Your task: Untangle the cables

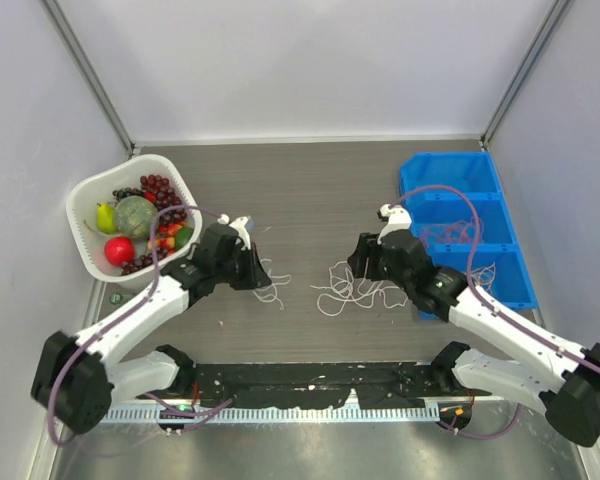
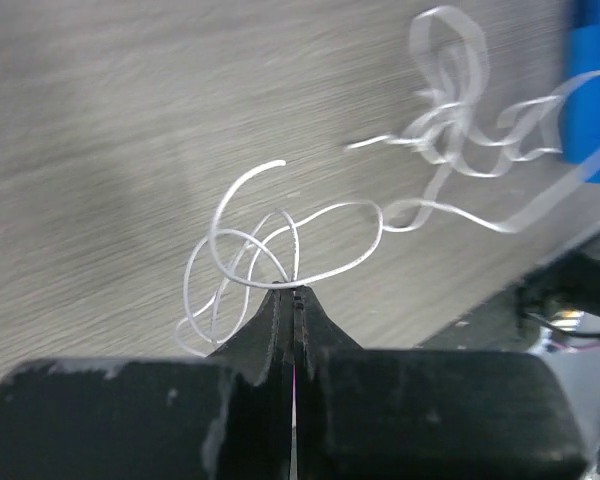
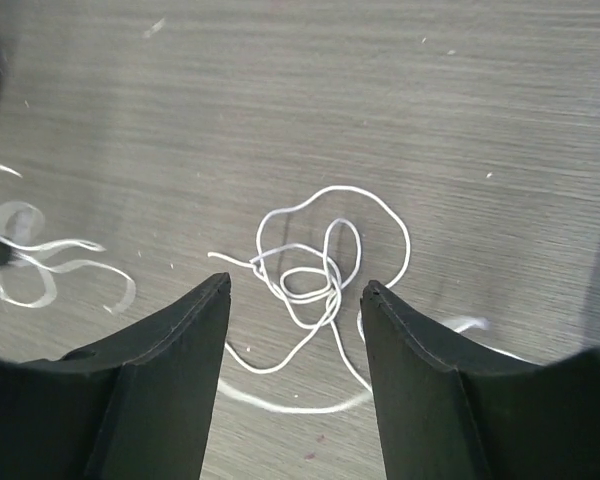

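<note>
Thin white cables lie on the grey table. One looped white cable (image 2: 242,243) runs into the tips of my left gripper (image 2: 296,290), whose jaws are pressed together on a strand of it. From above, that gripper (image 1: 258,272) sits left of centre with the cable (image 1: 272,288) trailing beside it. A second knotted white cable (image 3: 320,268) lies partly on the table in the gap between the spread fingers of my right gripper (image 3: 295,287), with a strand of it raised up near them. In the top view this tangle (image 1: 348,290) is just below the right gripper (image 1: 364,262).
A white basket (image 1: 88,192) of toy fruit stands at the back left. A blue bin (image 1: 500,215) at the right holds thin reddish cables (image 1: 446,236). Purple arm cables arch over both arms. A black rail (image 1: 310,380) runs along the near edge.
</note>
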Available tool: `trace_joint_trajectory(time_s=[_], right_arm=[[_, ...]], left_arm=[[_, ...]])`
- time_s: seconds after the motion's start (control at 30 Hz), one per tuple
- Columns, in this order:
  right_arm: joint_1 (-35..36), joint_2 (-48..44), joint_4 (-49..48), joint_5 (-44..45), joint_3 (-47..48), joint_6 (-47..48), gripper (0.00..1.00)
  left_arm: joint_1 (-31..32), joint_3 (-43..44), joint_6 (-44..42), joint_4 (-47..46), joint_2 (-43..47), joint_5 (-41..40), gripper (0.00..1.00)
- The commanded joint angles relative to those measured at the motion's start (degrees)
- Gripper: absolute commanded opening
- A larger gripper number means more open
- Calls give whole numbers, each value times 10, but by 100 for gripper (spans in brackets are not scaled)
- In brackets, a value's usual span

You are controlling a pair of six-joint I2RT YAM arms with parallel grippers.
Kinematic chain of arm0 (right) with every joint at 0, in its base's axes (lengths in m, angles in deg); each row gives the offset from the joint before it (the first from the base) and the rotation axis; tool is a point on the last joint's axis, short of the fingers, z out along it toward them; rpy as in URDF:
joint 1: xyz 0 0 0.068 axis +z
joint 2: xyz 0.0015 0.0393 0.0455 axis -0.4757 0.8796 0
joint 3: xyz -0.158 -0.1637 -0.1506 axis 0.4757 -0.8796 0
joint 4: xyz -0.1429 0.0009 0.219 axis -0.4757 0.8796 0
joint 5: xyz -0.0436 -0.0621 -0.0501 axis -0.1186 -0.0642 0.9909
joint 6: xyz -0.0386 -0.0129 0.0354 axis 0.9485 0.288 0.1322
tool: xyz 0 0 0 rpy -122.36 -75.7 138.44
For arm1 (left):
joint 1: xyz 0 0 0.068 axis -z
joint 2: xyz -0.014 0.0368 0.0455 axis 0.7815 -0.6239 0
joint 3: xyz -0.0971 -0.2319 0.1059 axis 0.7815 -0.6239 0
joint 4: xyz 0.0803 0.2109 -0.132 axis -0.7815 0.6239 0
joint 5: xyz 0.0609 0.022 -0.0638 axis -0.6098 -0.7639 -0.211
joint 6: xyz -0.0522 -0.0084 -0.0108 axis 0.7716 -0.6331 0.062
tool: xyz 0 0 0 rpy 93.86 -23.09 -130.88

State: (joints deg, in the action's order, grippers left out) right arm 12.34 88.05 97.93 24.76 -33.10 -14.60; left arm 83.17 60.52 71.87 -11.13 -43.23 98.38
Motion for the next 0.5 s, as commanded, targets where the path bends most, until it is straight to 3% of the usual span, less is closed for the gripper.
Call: trace_joint_trajectory(time_s=[0.0, 0.17, 0.23, 0.27, 0.37, 0.47], right_arm=[[0, 47, -4, -66, 59, 56, 61], [1, 56, -20, -84, 102, 102, 61], [1, 60, -36, -166, 115, 134, 61], [1, 60, -51, -258, 115, 151, 61], [2, 58, -140, -426, 99, 136, 61], [4, 62, -246, -468, 60, 100, 61]], left_arm=[[0, 31, -23, -32, 108, 81, 0], [1, 1, 10, -94, 165, 135, 0], [1, -10, 26, -112, 175, 148, 0], [1, -18, 34, -131, 180, 162, 0], [1, -30, 56, -173, 180, 192, 0], [1, -32, 67, -200, 166, 215, 0]])
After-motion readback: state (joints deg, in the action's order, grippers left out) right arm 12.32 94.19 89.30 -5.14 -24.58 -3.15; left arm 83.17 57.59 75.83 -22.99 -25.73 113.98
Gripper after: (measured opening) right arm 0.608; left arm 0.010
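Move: The white cable's looped end is already pinched in the left fingers, its loops bunched about 2 cm to the right of that hand's point and 2 cm lower. From the open right hand those loops lie some 18 cm to the left, 2 cm back and about 8 cm lower. The rest of the cable lies piled on the table, roughly 1 cm ahead, 1 cm left and 12 cm below the right hand, and about 20 cm to the right of the left hand, level fore and aft and 5 cm lower. Upward first, the left hand lifts its pinched cable about 11 cm, then eases right and slightly back while its fingertips swing up to the right, towards the other hand. Leftward and up, after a slow start, the right hand comes about 9 cm nearer the held loops, turning some 30 degrees counter-clockwise, its fingers staying open; it doesn't grip them yet. ##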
